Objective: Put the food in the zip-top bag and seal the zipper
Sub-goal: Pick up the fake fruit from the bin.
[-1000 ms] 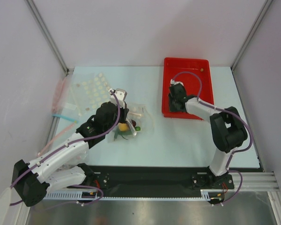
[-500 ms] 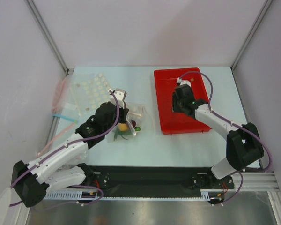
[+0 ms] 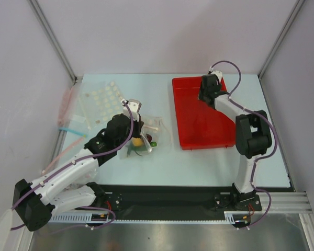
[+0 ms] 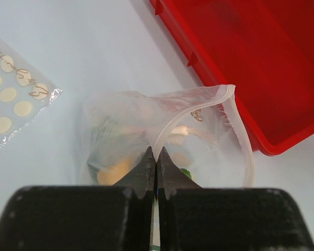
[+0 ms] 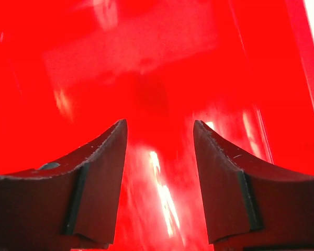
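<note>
The zip-top bag (image 3: 148,135) (image 4: 162,130) lies left of centre, its mouth gaping toward the red tray. My left gripper (image 3: 135,124) (image 4: 156,153) is shut on the bag's near rim, pinching a fold of the clear film. Inside the bag there is food: a yellow ball (image 3: 138,140) (image 4: 112,171) and something green (image 3: 153,143) (image 4: 186,171). The pale zipper strip (image 4: 239,130) curves around the open mouth. My right gripper (image 3: 204,95) (image 5: 159,130) hangs open over the far end of the tray's floor, with nothing between its fingers.
The red tray (image 3: 201,117) (image 4: 261,63) (image 5: 146,57) lies lengthwise right of the bag. A flat dotted bag (image 3: 102,99) (image 4: 10,94) lies at the back left, with plain clear bags (image 3: 68,112) beside it along the left wall.
The red tray slid nearer the bag. My right gripper then moved to the tray's far end and its jaws spread wider. The left arm held still.
</note>
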Tool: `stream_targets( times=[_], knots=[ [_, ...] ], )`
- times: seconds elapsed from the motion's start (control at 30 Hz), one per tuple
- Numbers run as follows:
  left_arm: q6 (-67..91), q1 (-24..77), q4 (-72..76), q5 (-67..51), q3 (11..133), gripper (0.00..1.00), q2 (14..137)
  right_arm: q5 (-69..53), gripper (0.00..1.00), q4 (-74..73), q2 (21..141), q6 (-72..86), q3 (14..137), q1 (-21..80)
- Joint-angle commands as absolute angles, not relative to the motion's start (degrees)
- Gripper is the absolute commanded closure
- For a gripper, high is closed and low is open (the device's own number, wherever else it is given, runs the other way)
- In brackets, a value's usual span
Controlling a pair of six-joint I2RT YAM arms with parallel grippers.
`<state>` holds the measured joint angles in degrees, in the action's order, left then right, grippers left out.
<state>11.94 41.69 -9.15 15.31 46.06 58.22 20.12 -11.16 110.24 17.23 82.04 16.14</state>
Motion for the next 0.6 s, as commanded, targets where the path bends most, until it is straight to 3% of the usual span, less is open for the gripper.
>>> stream_targets(
  times=[0.0,0.23,0.57],
  knots=[
    [11.95,41.31,-7.65,16.00,47.37,1.00,58.27,26.54,0.42,-7.13,115.39,16.87,89.55,16.00],
    [11.87,41.31,-7.56,16.35,47.29,1.00,58.18,30.85,0.38,-2.29,123.83,17.32,97.37,13.37],
    [11.78,41.22,-7.65,16.61,47.20,1.00,58.10,29.18,0.38,-6.85,135.08,15.21,110.29,10.20]
  ],
)
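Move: Toward the bin's far right corner lies the small round brownish fake fruit, about 15 cm ahead of the open right hand, some 7 cm to its right and roughly 8 cm below. The bin's corner rim stands just outside it, about 18 cm ahead of the right hand, 10 cm to the right and 4 cm below. From the left hand, the fruit is some 37 cm ahead, 35 cm to the right and 18 cm below. Reaching forward about 11 cm over the bin, the right hand closes on the far right corner where the small round fruit lies, veering some 5 cm to the right as it goes and sinking slightly. The wrist swings about 10 degrees clockwise and its fingers tip up a little; they stay open, with no touch on the fruit to be seen. ##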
